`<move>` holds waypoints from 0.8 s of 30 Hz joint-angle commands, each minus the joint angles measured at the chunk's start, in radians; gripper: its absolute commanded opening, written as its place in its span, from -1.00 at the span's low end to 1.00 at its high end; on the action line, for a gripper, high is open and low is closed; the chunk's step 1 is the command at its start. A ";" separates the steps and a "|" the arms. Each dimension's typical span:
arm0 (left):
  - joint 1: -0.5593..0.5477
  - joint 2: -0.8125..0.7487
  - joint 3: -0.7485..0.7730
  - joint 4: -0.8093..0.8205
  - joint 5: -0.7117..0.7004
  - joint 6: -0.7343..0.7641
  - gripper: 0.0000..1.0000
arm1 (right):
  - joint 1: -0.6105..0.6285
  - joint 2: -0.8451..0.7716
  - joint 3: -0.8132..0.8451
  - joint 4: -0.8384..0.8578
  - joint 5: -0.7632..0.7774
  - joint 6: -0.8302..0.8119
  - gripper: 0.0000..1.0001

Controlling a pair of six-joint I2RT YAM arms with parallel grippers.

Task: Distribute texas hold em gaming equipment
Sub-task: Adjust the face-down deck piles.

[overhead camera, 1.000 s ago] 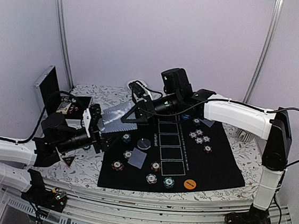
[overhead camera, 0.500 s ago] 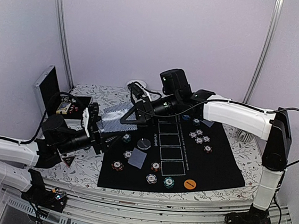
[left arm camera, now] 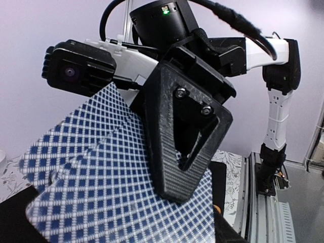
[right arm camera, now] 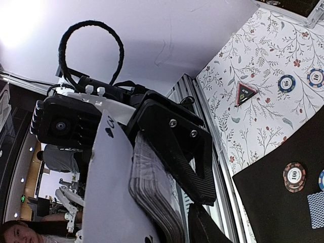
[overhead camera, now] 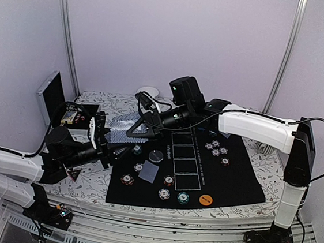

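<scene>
A fan of blue-checked playing cards point(overhead camera: 123, 132) hangs above the table's left part, between both grippers. My left gripper point(overhead camera: 105, 141) is shut on the cards point(left arm camera: 101, 172), and its finger point(right arm camera: 177, 147) presses on the stack point(right arm camera: 152, 197). One finger point(left arm camera: 182, 152) of my right gripper point(overhead camera: 140, 128) lies against the card backs; its other finger is hidden. Striped chips point(overhead camera: 127, 179) lie on the black mat point(overhead camera: 231, 181), with a further cluster of chips point(overhead camera: 216, 147), an orange button point(overhead camera: 205, 200), a black disc point(overhead camera: 156, 156) and two cards point(overhead camera: 150, 171). The triangle marker point(overhead camera: 74, 174) lies left of the mat.
The silver case point(overhead camera: 51, 95) stands open at the far left, behind my left arm. A small white bowl point(overhead camera: 149, 91) sits at the back. Two chips point(right arm camera: 286, 83) lie on the flowered cloth near the triangle marker point(right arm camera: 247, 93). The right arm reaches across the mat's far edge.
My right gripper has shifted a little left, closer to the left gripper, and the card fan has moved slightly left with it. Things on the mat have not moved.
</scene>
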 commanded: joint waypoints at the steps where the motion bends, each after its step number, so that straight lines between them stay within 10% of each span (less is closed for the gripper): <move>1: -0.008 0.002 -0.015 0.057 0.008 -0.028 -0.06 | 0.002 -0.019 0.019 -0.036 0.047 -0.026 -0.32; 20: -0.009 -0.013 -0.056 0.095 0.007 -0.071 -0.06 | -0.006 -0.037 0.038 -0.090 0.074 -0.061 -0.56; 24: -0.009 -0.013 -0.057 0.093 0.018 -0.073 -0.05 | -0.007 -0.035 0.044 -0.091 0.057 -0.066 -0.89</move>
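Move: The deck is already between the two grippers, upright and backs outward. Its middle is about 4 cm ahead of the left hand, 2 cm right and 1 cm above; from the right hand it is about 2 cm ahead and 2 cm left, about level. On the mat some 23 cm below the left hand, a small card pile lies 5 cm ahead and 10 cm right, and the orange-brown chip 2 cm ahead and 2 cm right. Right fingers squeeze in on the fanned deck, one fingertip still on its blue backs, closing from about a third open to nearly shut after the hand has sunk roughly 1 cm. The left hand keeps its hold at an unchanged opening and eases down about 1 cm as well, its wrist turning some 5 degrees. ##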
